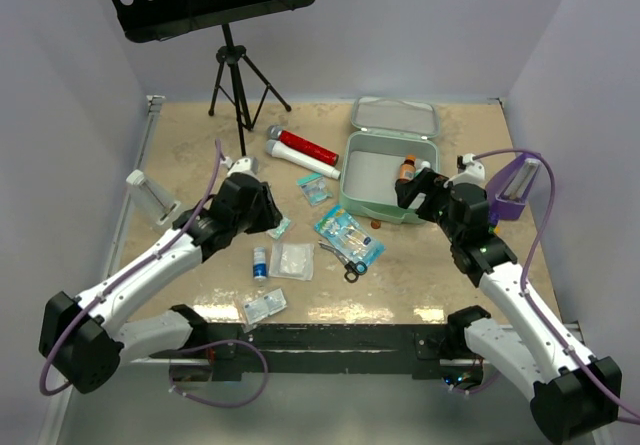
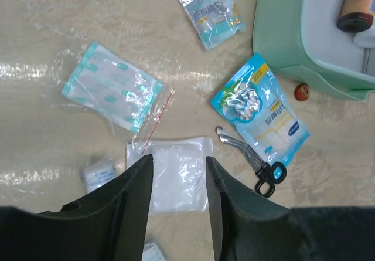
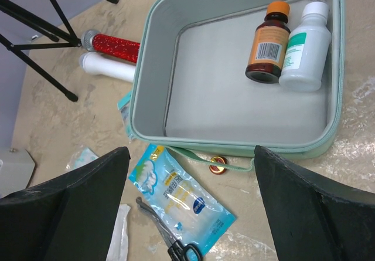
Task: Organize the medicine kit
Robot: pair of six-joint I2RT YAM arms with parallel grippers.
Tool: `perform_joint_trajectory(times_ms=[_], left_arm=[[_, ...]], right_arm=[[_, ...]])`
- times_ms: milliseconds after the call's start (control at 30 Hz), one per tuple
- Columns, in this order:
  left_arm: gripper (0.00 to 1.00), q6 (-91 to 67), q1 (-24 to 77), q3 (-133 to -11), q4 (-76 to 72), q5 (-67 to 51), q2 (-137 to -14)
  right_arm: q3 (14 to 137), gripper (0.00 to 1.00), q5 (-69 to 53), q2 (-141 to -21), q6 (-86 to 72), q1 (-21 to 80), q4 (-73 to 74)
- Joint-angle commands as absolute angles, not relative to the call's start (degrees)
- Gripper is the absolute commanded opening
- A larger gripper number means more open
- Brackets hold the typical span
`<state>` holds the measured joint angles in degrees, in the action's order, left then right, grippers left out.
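The mint-green medicine kit (image 1: 352, 197) lies open at the back right, its lid (image 1: 395, 115) flat behind it. Inside, in the right wrist view, lie an amber bottle (image 3: 268, 41) and a white bottle (image 3: 304, 47) against the kit's wall (image 3: 153, 79). My right gripper (image 3: 192, 155) is open and empty above the kit's near edge, also seen from above (image 1: 415, 187). My left gripper (image 2: 179, 161) is open and empty, well above the table near a teal-edged bag (image 2: 179, 182). It shows in the top view (image 1: 270, 215) left of the kit.
Loose on the table: a blue swab pouch (image 2: 258, 108), scissors (image 2: 252, 161), a small red tin (image 2: 301, 91), a teal-edged zip bag (image 2: 114, 88), a small packet (image 2: 211, 9), a small white bottle (image 1: 260, 262), red (image 1: 310, 147) and white (image 1: 300, 162) tubes. A tripod (image 1: 235, 75) stands behind, and a purple stand (image 1: 515, 190) at the right.
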<state>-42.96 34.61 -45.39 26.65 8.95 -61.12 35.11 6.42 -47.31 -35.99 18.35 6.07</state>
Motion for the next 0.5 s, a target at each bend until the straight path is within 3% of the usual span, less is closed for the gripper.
perform_joint_trajectory(times_ms=[0, 67, 200, 367, 467], left_arm=[[0.55, -40.69, 34.54, -50.8, 32.41, 13.25, -66.7], [0.65, -41.39, 34.45, -49.93, 35.49, 16.68, -66.01], [0.77, -43.59, 34.45, -44.4, 37.62, 17.41, -63.02], [0.78, -44.21, 34.54, -38.68, 35.34, 13.19, -62.14], [0.74, -44.38, 34.54, -38.5, 34.54, 12.83, -63.8]], right_arm=[[36.39, 0.92, 6.06, -46.5, -35.42, 18.46, 5.27], [36.04, 0.92, 6.5, -45.71, -35.42, 18.46, 5.45], [35.25, 0.92, 6.07, -45.96, -35.6, 18.46, 4.66], [34.63, 0.92, 4.84, -46.93, -36.12, 18.46, 3.78], [34.54, 0.92, 4.75, -46.5, -36.21, 18.46, 3.87]])
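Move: The blue-and-white bottle, the left hand's aim, lies about 5 cm back, 4 cm left and 13 cm below that hand. The white gauze packet lies some 8 cm to the right of the bottle and level with it. The teal-patterned packet is about 4 cm ahead of the left hand, neither left nor right. The sachet packet is some 15 cm back and 3 cm left. From the right hand, the bottle lies roughly 31 cm left, 11 cm back and 19 cm below. Open the empty left gripper well and, after a slight reach forward, swing it down, left and back about 10 cm, off the gauze packet's side and towards the blue-and-white bottle. Tip the fingers more steeply down and let the hand's left side rise, some 20 degrees in all, so the open fingers hang on either side above the bottle, still short of touching it. ##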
